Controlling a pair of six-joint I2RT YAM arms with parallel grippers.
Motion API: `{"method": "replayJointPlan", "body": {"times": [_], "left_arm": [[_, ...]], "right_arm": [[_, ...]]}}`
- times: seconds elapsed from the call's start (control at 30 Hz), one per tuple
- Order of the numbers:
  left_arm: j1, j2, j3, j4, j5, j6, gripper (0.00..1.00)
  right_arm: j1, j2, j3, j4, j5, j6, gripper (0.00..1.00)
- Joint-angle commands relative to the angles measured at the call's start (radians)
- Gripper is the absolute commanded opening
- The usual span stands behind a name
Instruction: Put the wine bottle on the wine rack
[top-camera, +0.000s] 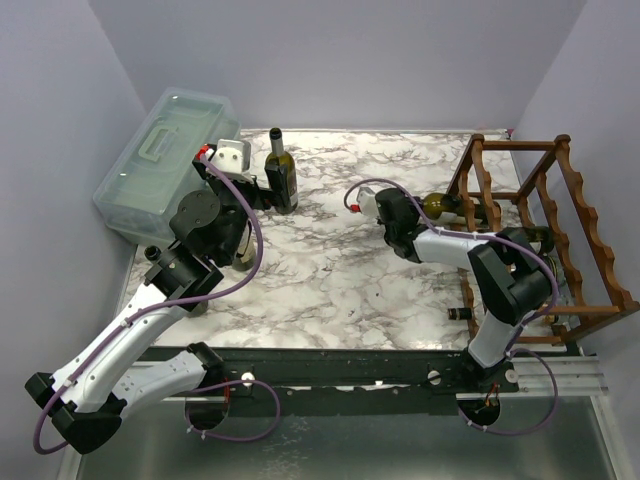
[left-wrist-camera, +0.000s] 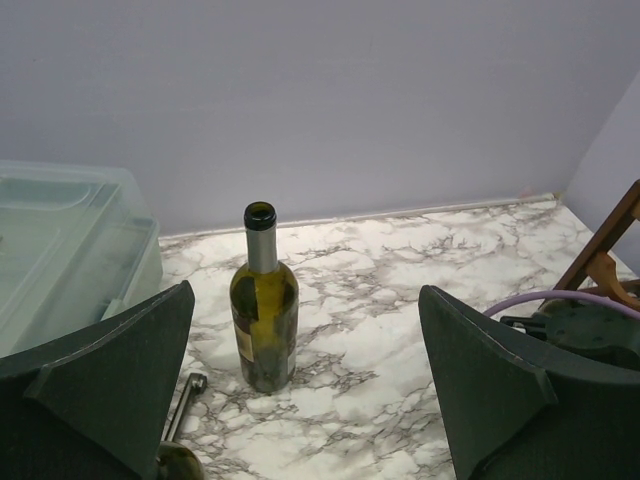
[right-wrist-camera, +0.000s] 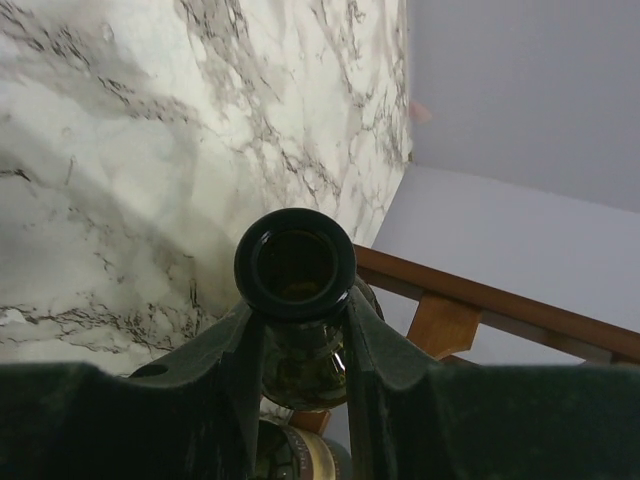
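Observation:
My right gripper (right-wrist-camera: 300, 322) is shut on the neck of a dark green wine bottle (right-wrist-camera: 295, 262), whose open mouth faces the wrist camera. In the top view this bottle (top-camera: 446, 205) lies level, its body reaching into the left end of the reddish-brown wine rack (top-camera: 585, 225), with the right gripper (top-camera: 414, 208) on its neck. A second wine bottle (left-wrist-camera: 265, 320) stands upright at the back left. My left gripper (left-wrist-camera: 305, 295) is open just short of it, fingers wide on either side and touching nothing.
A translucent lidded plastic box (top-camera: 165, 160) stands at the back left beside the left arm. Other bottles lie in the rack (top-camera: 540, 240) and low at its near end (top-camera: 465, 313). A small metal tool (left-wrist-camera: 185, 398) lies on the marble table (top-camera: 330, 270).

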Motion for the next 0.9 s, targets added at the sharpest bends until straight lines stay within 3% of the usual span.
{"method": "replayJointPlan", "body": {"times": [0.0, 0.3, 0.53, 0.67, 0.8, 0.87], "left_arm": [[0.003, -0.010, 0.013, -0.002, 0.028, -0.017, 0.96], [0.001, -0.008, 0.013, -0.001, 0.032, -0.021, 0.96], [0.002, -0.004, 0.012, -0.001, 0.029, -0.023, 0.96], [0.002, 0.007, 0.012, -0.002, 0.032, -0.024, 0.96], [0.001, 0.010, 0.012, -0.002, 0.038, -0.027, 0.96], [0.001, 0.015, 0.012, -0.002, 0.038, -0.027, 0.96]], "right_arm": [[-0.023, -0.034, -0.076, 0.153, -0.064, -0.024, 0.00], [-0.088, 0.022, -0.113, 0.241, -0.079, -0.014, 0.04], [-0.088, 0.020, -0.157, 0.294, -0.084, -0.009, 0.42], [-0.087, -0.012, -0.135, 0.178, -0.119, 0.055, 0.65], [-0.070, -0.048, -0.070, -0.002, -0.181, 0.164, 0.78], [-0.052, -0.060, -0.040, -0.070, -0.200, 0.238, 0.99]]}}
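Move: The right hand already grips the wine bottle by its neck, with the base pointing right into the rack. The slot's middle lies about 18 cm to the hand's right, some 1 cm back and 3 cm lower. The bottle already racked is roughly 21 cm right and 8 cm back; the standing bottle is 28 cm left, 1 cm ahead. From the idle left hand, the slot is some 52 cm right, 11 cm ahead and 32 cm below. Still pinching the neck, the right hand pushes the wine bottle about 3 cm to the right, base first, deeper into the rack slot, while sinking about 1 cm. Then the fingers open wide and let go, and the hand sinks another 2 cm, easing slightly back and left, tilting only a little. ##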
